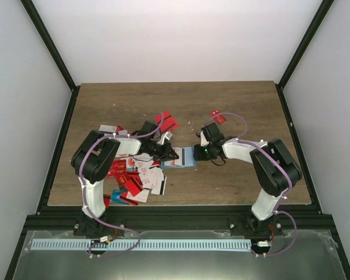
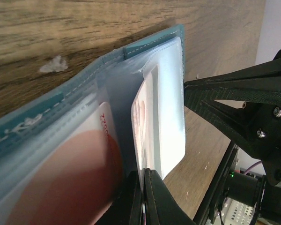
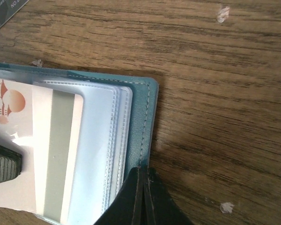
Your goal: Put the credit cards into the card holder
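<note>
The teal card holder (image 1: 186, 157) lies open at mid-table between both grippers. My left gripper (image 2: 143, 177) is shut on the edge of a white credit card (image 2: 143, 122) with red print. That card stands partly inside a clear pocket of the card holder (image 2: 145, 44). In the right wrist view the same card (image 3: 51, 154) shows a grey stripe and lies over the pockets. My right gripper (image 3: 143, 172) is shut on the stitched cover edge of the card holder (image 3: 140, 122). From above, the left gripper (image 1: 174, 155) and right gripper (image 1: 199, 153) face each other across the holder.
A heap of red and white credit cards (image 1: 134, 175) lies left of the holder, near the front edge. More cards lie further back (image 1: 166, 122), at the left (image 1: 108, 128) and right of centre (image 1: 217, 118). A dark card (image 3: 2, 9) lies beyond the holder.
</note>
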Robot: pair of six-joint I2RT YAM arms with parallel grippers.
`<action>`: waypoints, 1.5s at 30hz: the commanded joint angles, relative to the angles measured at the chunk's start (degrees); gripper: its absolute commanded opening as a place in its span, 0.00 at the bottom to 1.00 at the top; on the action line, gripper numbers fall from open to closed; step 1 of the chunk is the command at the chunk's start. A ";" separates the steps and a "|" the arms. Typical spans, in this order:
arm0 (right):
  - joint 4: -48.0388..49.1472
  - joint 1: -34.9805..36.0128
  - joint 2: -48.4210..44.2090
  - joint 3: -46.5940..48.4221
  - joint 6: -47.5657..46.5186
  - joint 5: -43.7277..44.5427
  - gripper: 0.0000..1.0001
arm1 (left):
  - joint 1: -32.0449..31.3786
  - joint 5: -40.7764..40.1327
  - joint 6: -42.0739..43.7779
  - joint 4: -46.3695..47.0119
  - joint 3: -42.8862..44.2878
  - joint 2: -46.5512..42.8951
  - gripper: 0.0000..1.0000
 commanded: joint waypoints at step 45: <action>0.33 1.72 -1.45 -1.65 0.68 -4.93 0.01 | -2.21 -22.08 10.36 -27.42 6.53 -13.67 0.97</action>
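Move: My left hand has the card pinched edge-on, its far end already in the clear sleeve of the card holder. The sleeve's middle is about 2 cm to my left hand's right, level ahead, 1 cm below. A dark card lies some 7 cm ahead and 4 cm left of that hand; a striped card lies about 10 cm back and 6 cm left. From my right hand, shut on the holder's right edge, the sleeve is roughly 4 cm left, level ahead, 1 cm lower. I ease my left hand half a centimetre right to push the card farther into the sleeve, then open the fingers nearly all the way, letting go of the card, while drawing about 4 cm left and 2 cm up with a roll of nearly 20 degrees. My right hand, still shut and low, creeps 1 to 2 cm left and back as the holder's edge comes away from its fingertips. ##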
